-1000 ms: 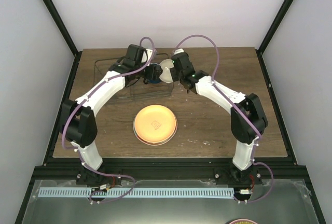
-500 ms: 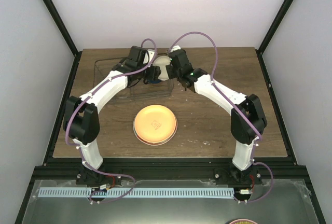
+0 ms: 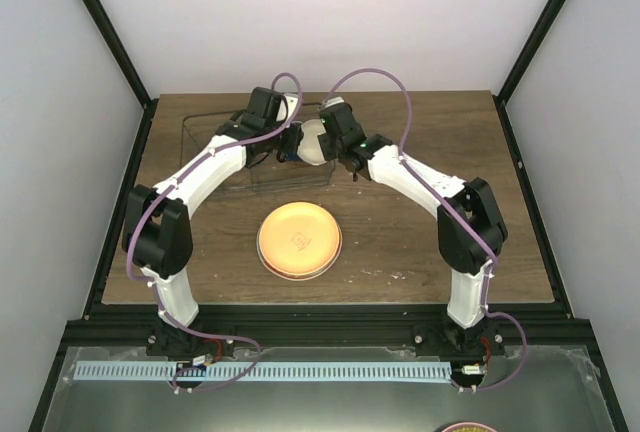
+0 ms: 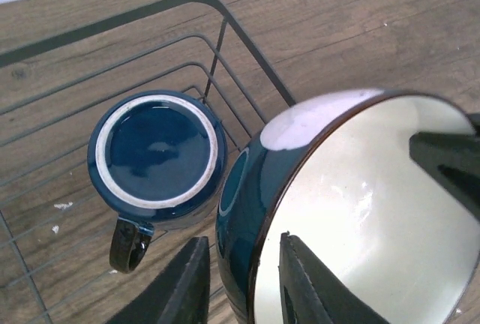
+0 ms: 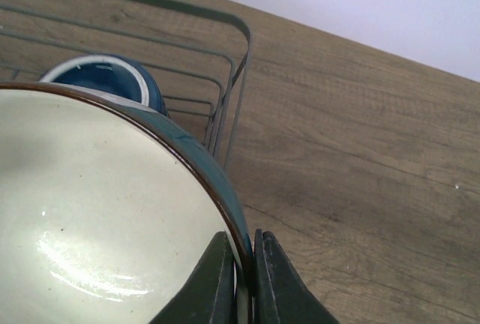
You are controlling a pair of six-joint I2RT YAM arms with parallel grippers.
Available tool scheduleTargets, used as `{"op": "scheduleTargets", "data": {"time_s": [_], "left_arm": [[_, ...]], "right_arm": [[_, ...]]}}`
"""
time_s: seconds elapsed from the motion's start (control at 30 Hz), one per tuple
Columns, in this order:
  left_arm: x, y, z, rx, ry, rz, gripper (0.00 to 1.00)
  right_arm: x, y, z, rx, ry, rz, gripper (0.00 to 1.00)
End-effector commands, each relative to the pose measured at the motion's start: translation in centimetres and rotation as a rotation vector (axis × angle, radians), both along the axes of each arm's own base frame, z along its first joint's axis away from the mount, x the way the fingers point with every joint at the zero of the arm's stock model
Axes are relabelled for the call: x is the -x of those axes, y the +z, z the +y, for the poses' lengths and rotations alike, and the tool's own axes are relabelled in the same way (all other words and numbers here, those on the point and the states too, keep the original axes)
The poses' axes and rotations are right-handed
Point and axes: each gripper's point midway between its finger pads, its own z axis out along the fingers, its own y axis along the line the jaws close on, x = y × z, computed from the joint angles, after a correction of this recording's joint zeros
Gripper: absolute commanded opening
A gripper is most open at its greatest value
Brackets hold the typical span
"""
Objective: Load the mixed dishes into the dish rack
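The white-and-teal bowl (image 3: 314, 140) hangs on edge over the right end of the wire dish rack (image 3: 200, 124). My right gripper (image 5: 241, 243) is shut on its rim (image 5: 187, 151). My left gripper (image 4: 244, 247) straddles the opposite rim, one finger inside the white hollow (image 4: 360, 211), one outside the teal wall. Small gaps still show on both sides. The dark blue mug (image 4: 156, 151) stands upside down in the rack (image 4: 217, 46), just left of the bowl. The orange-yellow plate (image 3: 298, 240) lies on the table in front of the rack.
The rack's right corner wire (image 5: 241, 61) stands close under the bowl, with the mug (image 5: 105, 76) behind it. Bare wooden table (image 3: 440, 182) lies to the right. A red-rimmed round edge (image 3: 467, 428) peeks in at the bottom, off the table.
The right gripper carried the bowl a little left, over the rack. My left gripper's fingers have narrowed around the bowl's rim.
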Motion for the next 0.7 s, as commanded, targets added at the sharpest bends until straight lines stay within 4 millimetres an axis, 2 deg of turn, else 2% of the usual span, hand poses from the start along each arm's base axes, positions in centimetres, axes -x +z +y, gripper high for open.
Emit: {"op": "scheduleTargets", "data": {"time_s": [0.0,0.17,0.43,0.47,0.6,0.67], "left_arm": [[-0.6,0.5,-0.3,-0.001,0.0,-0.018,0.25],[-0.6,0.2,-0.4,-0.002,0.0,-0.01,0.2],[-0.6,-0.6,-0.4,-0.009,-0.002,0.008,0.2],[-0.7,-0.7,-0.4,-0.011,-0.002,0.008,0.18],[-0.8,-0.7,-0.4,-0.013,-0.001,0.005,0.0],[-0.8,-0.8,-0.4,-0.016,0.0,0.007,0.0]], "right_arm": [[-1.2,3.8,0.8,-0.073,-0.033,-0.077,0.04],[-1.2,4.1,1.2,-0.078,-0.027,-0.081,0.04],[-1.2,5.2,2.0,-0.092,-0.002,-0.101,0.04],[-1.1,5.3,2.1,-0.096,0.001,-0.102,0.04],[-1.0,5.3,2.5,-0.096,0.012,-0.097,0.04],[-0.9,5.2,2.7,-0.097,0.019,-0.092,0.03]]}}
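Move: The bowl, hanging from the right hand's pinch with its hollow towards the robot, has its middle about 4 cm to the right of the left hand, 1 cm ahead and level with it, with the near-side rim already between the open left fingers. From the right hand, the bowl's middle is some 5 cm to the left and 1 cm ahead. The upturned mug stands about 5 cm ahead of the left hand, 1 cm to its right and 13 cm below. The dish rack's middle lies about 7 cm left of that hand, 3 cm ahead and 14 cm below. The left hand barely travels, sinking a little over 1 cm in all and easing about 1 cm forward near the end, while its part-open fingers close in two stages, pausing at about a fifth open, until they pinch the bowl's rim from both sides. The right hand keeps its own pinch on the opposite side of the rim throughout, dipping about 1.5 cm and coming back up by some 2 cm, with a slight shift left towards the left hand at the end. ##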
